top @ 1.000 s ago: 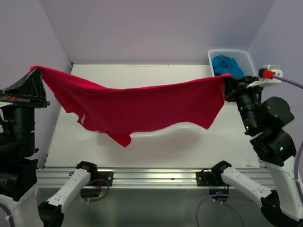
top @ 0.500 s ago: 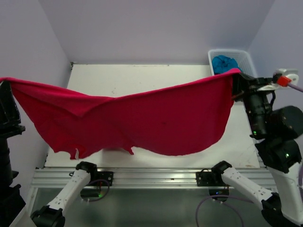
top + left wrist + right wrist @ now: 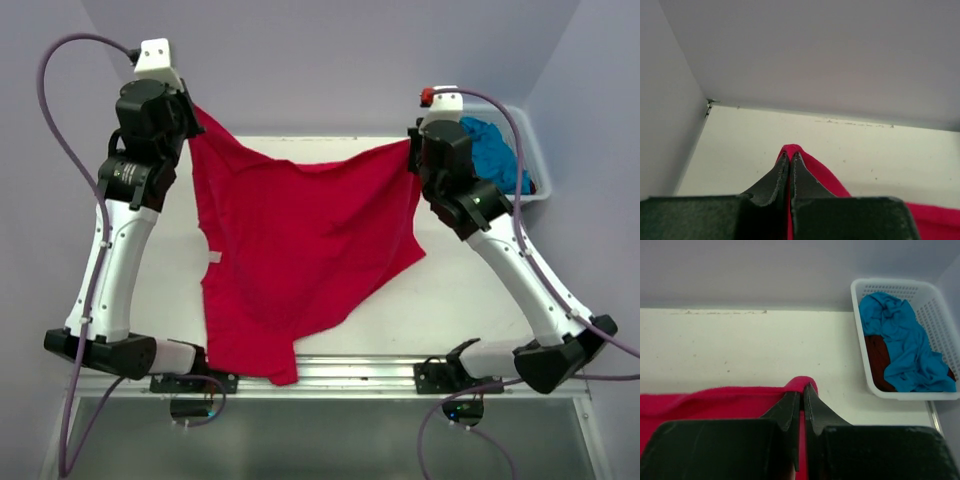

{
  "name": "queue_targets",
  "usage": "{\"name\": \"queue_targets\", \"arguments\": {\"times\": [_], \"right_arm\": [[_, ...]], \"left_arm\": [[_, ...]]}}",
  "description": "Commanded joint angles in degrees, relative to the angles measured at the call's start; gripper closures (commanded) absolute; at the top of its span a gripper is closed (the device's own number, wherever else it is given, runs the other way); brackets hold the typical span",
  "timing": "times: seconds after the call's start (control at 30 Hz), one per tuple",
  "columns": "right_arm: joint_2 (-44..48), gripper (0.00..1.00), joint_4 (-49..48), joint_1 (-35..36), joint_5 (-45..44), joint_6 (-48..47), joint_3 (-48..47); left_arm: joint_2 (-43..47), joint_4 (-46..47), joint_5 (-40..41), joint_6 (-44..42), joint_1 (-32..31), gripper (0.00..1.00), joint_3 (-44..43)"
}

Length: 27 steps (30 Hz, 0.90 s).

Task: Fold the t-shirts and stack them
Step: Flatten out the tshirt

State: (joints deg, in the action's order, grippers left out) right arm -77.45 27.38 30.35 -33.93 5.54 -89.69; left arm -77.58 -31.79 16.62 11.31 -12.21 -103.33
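The bright red-pink t-shirt (image 3: 290, 250) hangs between both arms over the white table (image 3: 460, 300), its lower end draped down to the near edge. My left gripper (image 3: 790, 156) is shut on one top corner of it at the far left. My right gripper (image 3: 802, 389) is shut on the other top corner at the far right; red cloth (image 3: 715, 400) trails leftward from the pinch. A turquoise blue t-shirt (image 3: 902, 340) lies crumpled in the white basket (image 3: 865, 360) on top of a dark red t-shirt (image 3: 879, 357).
The white basket (image 3: 535, 165) stands at the table's far right corner, just right of the right arm. Lavender walls close in the back and both sides. A metal rail (image 3: 350, 372) runs along the near edge.
Both arms have swung from high and wide near the sides to lower and far over the table. The shirt, before stretched wide across the front, now hangs narrower and trails toward the near edge.
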Motion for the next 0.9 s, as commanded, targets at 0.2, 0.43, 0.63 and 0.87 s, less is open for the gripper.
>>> {"name": "queue_targets", "arguments": {"times": [0.2,0.43,0.63,0.87], "right_arm": [[28.4,1.00,-15.8,-0.1,6.8,-1.6,13.0],[39.2,1.00,-8.2,-0.1,16.6,1.8,13.9],[45.7,1.00,-9.4,-0.2,25.7,2.7,11.9],[43.9,1.00,-10.4,-2.5,23.0,2.7,8.1]], "left_arm": [[26.7,13.2,-3.0,-3.0,0.0,1.00,6.6],[40.9,8.4,-11.3,-0.6,0.2,1.00,6.5],[47.1,8.5,-17.9,4.2,0.5,1.00,3.8],[42.9,10.6,-17.8,4.3,0.6,1.00,-1.2]]}}
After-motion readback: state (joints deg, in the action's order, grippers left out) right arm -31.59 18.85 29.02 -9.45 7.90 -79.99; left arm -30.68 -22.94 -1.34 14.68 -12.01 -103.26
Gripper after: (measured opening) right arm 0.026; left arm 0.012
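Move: I still pinch one corner of the red t-shirt in each hand, high over the table. The t-shirt's middle sags about 20 cm back towards my bases: from my left hand it is some 20 cm right and 20 cm lower, from my right hand some 23 cm left and 13 cm lower. The white basket with the blue shirt stands around 18 cm ahead of my right hand, 25 cm to its right and 32 cm below. I sweep both hands back towards my bases and upwards, fast at first and easing late: my left about 40 cm back and 20 cm up, my right about 25 cm back and nearly 20 cm up, edging right, away from the basket. Both wrists tip the fingertips steeply upwards, and my fingers stay shut on the corners. ##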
